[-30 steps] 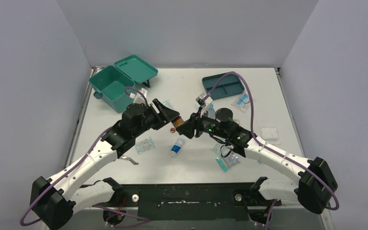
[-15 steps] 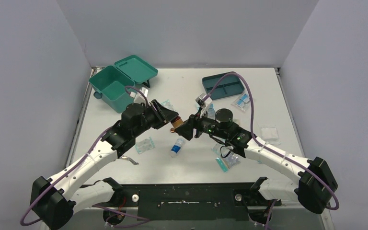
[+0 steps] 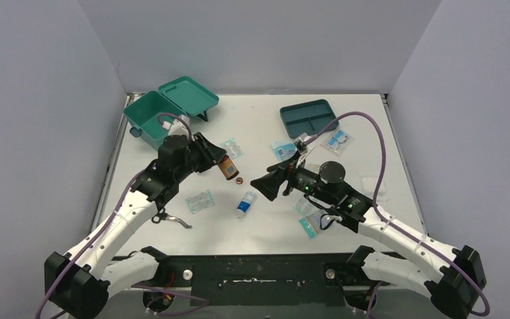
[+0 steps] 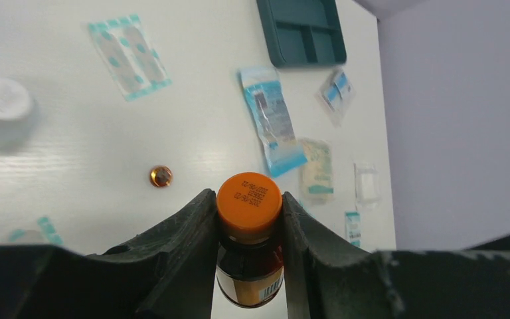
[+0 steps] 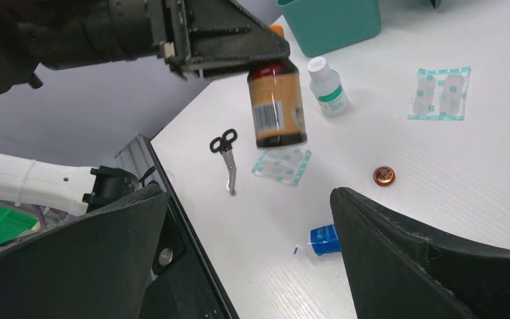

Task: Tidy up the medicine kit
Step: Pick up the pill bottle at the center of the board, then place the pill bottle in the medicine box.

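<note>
The medicine kit (image 3: 154,119) stands open at the back left, its lid (image 3: 188,95) tipped back; the right wrist view catches its wall (image 5: 332,23). My left gripper (image 3: 222,161) (image 4: 248,212) is shut on an amber bottle (image 3: 229,170) (image 5: 277,106) with an orange cap (image 4: 248,197), held above the table right of the kit. My right gripper (image 3: 267,185) (image 5: 249,222) stands wide open with nothing in it, a little to the right of the bottle and apart from it.
On the table lie a copper disc (image 3: 238,179), a small blue-capped bottle (image 3: 245,204), plaster packets (image 3: 200,201), scissors (image 3: 172,219) and a white bottle (image 5: 327,86). A dark divided tray (image 3: 309,118) sits at the back with sachets (image 3: 337,139) near it.
The two grippers met at the amber bottle; the right one has opened wide and drawn back to the right. The left one has carried the bottle left, toward the kit.
</note>
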`<state>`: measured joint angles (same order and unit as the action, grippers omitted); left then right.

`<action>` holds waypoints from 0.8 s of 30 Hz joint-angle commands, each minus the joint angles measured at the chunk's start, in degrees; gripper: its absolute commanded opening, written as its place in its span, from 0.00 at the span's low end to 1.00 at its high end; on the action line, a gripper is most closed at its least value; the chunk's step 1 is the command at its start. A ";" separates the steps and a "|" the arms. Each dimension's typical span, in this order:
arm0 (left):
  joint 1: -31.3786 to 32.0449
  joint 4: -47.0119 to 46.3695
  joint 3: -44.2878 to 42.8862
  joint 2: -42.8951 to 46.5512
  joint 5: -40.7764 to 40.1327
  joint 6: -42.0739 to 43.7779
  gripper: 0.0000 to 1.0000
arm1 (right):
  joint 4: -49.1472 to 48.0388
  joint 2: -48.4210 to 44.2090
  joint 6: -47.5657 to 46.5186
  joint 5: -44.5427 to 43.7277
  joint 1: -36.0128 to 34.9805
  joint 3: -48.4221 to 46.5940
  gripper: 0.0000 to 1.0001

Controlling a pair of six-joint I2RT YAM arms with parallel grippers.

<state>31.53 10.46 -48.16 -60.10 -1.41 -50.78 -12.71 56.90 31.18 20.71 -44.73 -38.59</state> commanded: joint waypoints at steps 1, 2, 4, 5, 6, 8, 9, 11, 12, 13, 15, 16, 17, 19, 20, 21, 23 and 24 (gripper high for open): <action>-8.81 2.28 -9.11 -0.11 -1.81 8.14 0.00 | 1.41 -5.52 0.39 -3.23 -0.50 0.85 1.00; -11.03 3.33 -10.36 -0.81 -2.03 10.08 0.00 | 2.37 -6.52 0.30 -3.54 -0.47 1.00 1.00; -15.64 4.71 -12.70 -2.67 -2.19 12.29 0.00 | 4.75 -8.20 0.16 -4.18 -0.45 0.99 1.00; -17.88 5.16 -13.88 -3.74 -2.12 13.33 0.00 | 5.93 -8.88 -0.15 -4.46 -0.49 0.85 1.00; -20.02 5.51 -15.04 -4.92 -2.06 14.14 0.00 | 6.99 -9.53 -0.42 -4.65 -0.51 0.62 1.00; -24.58 5.70 -16.97 -7.45 -1.06 14.64 0.00 | 8.94 -10.47 -1.11 -5.03 -0.48 0.05 1.00; -26.83 4.95 -17.70 -8.78 -0.38 14.64 0.00 | 9.93 -10.81 -1.48 -5.33 -0.52 -0.44 1.00; -30.30 2.82 -19.04 -11.90 0.24 14.11 0.00 | 11.67 -11.08 -2.25 -5.67 -0.49 -1.57 1.00; -32.06 1.88 -19.75 -13.49 0.26 13.68 0.00 | 12.40 -11.00 -2.73 -5.69 -0.45 -2.40 1.00; -33.58 1.14 -20.40 -15.12 0.39 13.35 0.00 | 12.52 -10.84 -3.11 -5.62 -0.50 -3.02 1.00; -35.17 -0.01 -22.22 -18.50 0.29 13.01 0.00 | 14.51 -10.37 -3.78 -5.69 -0.56 -4.07 1.00; -35.69 -0.46 -22.92 -20.10 0.20 12.87 0.00 | 15.08 -10.14 -3.98 -5.87 -0.56 -4.45 1.00; -36.39 -1.07 -23.72 -21.81 0.11 12.71 0.00 | 15.50 -9.93 -4.10 -6.01 -0.61 -4.72 1.00; -37.90 -1.38 -25.77 -25.04 0.18 11.85 0.00 | 15.82 -9.79 -4.05 -6.25 -0.69 -4.87 1.00; -38.60 -1.50 -26.98 -26.58 0.26 11.57 0.00 | 15.65 -9.79 -3.84 -6.09 -0.63 -4.75 1.00; -39.16 -1.81 -28.12 -27.90 0.41 11.38 0.00 | 15.34 -9.89 -3.49 -5.81 -0.69 -4.63 1.00; -40.19 -2.76 -30.19 -30.57 1.20 11.15 0.00 | 14.89 -9.96 -2.96 -5.81 -0.76 -4.07 1.00; -40.63 -2.94 -31.43 -31.71 1.38 11.07 0.00 | 14.64 -9.97 -2.77 -5.97 -0.76 -3.73 1.00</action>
<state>-7.14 13.91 -72.62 -89.47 -2.04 -38.72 3.38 46.92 28.34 15.81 -44.93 -40.97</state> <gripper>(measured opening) 0.330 0.999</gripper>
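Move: The left hand already holds the brown pill bottle by its neck in mid-air. The open green box lies about 25 cm ahead of it, 29 cm to its left and 15 cm lower, its lid some 13 cm beyond the box and 11 cm to the box's right. The white bottle stands about 6 cm ahead, 12 cm left and 16 cm below; the brown cap lies roughly 3 cm ahead and 4 cm right, on the table. From the right hand, the box is about 35 cm ahead and 47 cm left. Leftward and forward in one quick arc, the left hand carries the pill bottle over the white bottle towards the green box, some 25 cm left and 17 cm out. It rises about 5 cm, then sinks about 7, turning some 35 degrees counter-clockwise with its grip kept. The empty right hand, still open, eases a few centimetres right and slightly back. ##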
